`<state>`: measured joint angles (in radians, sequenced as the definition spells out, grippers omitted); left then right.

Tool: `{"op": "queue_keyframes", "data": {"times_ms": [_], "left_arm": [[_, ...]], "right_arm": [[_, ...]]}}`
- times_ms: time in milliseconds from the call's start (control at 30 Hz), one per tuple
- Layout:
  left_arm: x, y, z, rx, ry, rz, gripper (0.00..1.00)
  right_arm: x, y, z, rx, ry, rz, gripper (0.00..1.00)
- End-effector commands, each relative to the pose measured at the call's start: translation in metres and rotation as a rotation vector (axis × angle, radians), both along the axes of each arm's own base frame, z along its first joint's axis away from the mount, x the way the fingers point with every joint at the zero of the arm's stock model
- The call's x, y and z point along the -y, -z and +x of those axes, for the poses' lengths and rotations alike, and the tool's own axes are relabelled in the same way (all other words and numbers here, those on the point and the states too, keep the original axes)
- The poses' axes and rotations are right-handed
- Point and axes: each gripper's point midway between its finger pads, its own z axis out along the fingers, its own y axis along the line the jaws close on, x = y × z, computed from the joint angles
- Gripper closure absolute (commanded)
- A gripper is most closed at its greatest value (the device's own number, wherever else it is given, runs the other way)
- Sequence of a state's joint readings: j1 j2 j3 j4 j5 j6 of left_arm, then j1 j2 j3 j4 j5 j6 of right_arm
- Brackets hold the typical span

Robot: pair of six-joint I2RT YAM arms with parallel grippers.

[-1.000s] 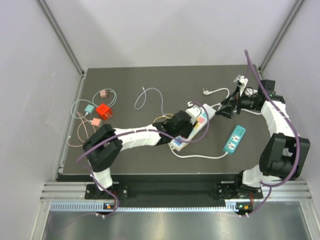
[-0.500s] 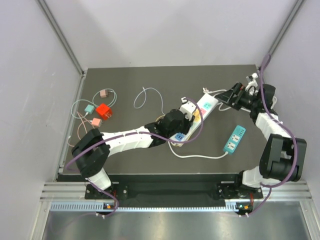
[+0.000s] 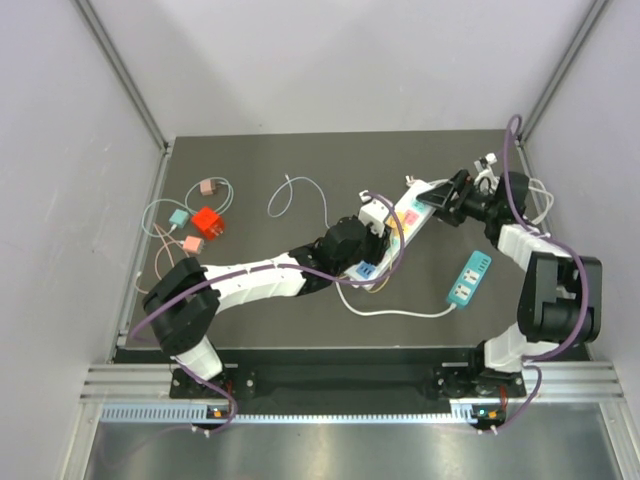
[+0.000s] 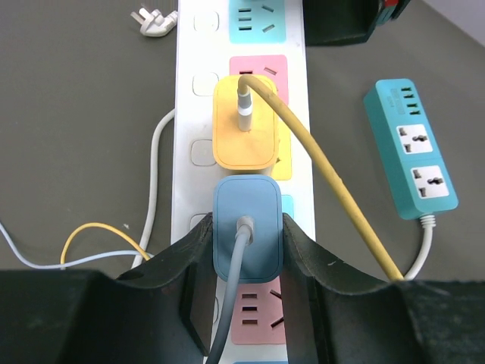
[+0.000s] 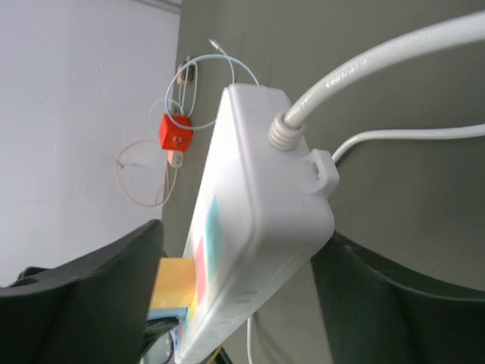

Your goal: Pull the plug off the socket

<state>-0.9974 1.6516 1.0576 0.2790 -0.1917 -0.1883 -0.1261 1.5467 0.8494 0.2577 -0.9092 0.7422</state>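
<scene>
A blue plug [image 4: 246,227] with a grey cable sits in a socket of the white power strip [image 4: 189,114]. My left gripper [image 4: 246,236] is shut on it, one finger pressed to each side. A yellow plug [image 4: 244,125] with a yellow cable occupies the socket just beyond. In the top view the strip [image 3: 408,215] lies diagonally mid-table under my left gripper [image 3: 378,236]. My right gripper [image 3: 445,200] straddles the strip's far cord end [image 5: 258,227]. It [image 5: 242,250] stands open: one finger lies against the strip's back, and a gap remains on the socket side.
A teal power strip [image 3: 468,278] lies near the right arm, also in the left wrist view [image 4: 413,159]. A red charger [image 3: 207,221] and small chargers with thin cables sit far left. A loose white plug [image 4: 151,23] lies beside the strip's far end.
My right gripper swung left onto the strip's cord end and its jaws narrowed. The strip shifted up and to the right with the left arm. The left grip on the blue plug is unchanged.
</scene>
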Motion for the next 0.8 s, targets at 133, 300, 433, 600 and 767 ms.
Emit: {"op": "queue_keyframes", "data": {"times_ms": [133,300,433,600,767], "left_arm": [[0.02,-0.088,-0.004,0.108,0.058,-0.292,1.0],[0.015,-0.087,-0.004,0.106,0.041,-0.299,1.0],[0.0,-0.091,-0.001,0.105,-0.017,-0.319,1.0],[-0.022,-0.098,0.003,0.067,-0.098,-0.353,1.0],[-0.027,-0.094,-0.004,0.034,-0.037,-0.329,1.0]], "right_arm": [[-0.032,-0.016,-0.007,0.038,-0.117,0.156,0.55],[-0.028,-0.024,-0.008,0.128,-0.146,0.14,1.0],[-0.009,-0.007,-0.009,0.217,-0.06,0.01,1.0],[0.012,-0.004,-0.004,0.22,0.034,0.027,1.0],[0.029,-0.01,-0.004,0.234,0.094,0.051,1.0]]}}
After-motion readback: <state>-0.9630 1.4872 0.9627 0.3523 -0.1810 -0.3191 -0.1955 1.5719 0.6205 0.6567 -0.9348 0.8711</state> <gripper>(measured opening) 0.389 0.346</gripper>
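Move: My left hand already grips the blue plug, still in the white strip. My right fingers straddle the strip's raised far end, its middle about 3 cm left of and 1 cm back from my right hand; from my left hand that end is some 10 cm ahead and 11 cm right. The yellow plug is roughly 5 cm ahead and 3 cm right of my left hand. The teal strip lies about 15 cm back, 9 cm right and 12 cm below my right hand. I bring my right hand about 2.5 cm left and close its fingers on the white strip's far end, then carry that end right and down. My left hand keeps the blue plug pinched, eases back a little, then lifts quickly about 5 cm and swings slightly left, rolling some 10 degrees, to draw the plug away from its socket. ##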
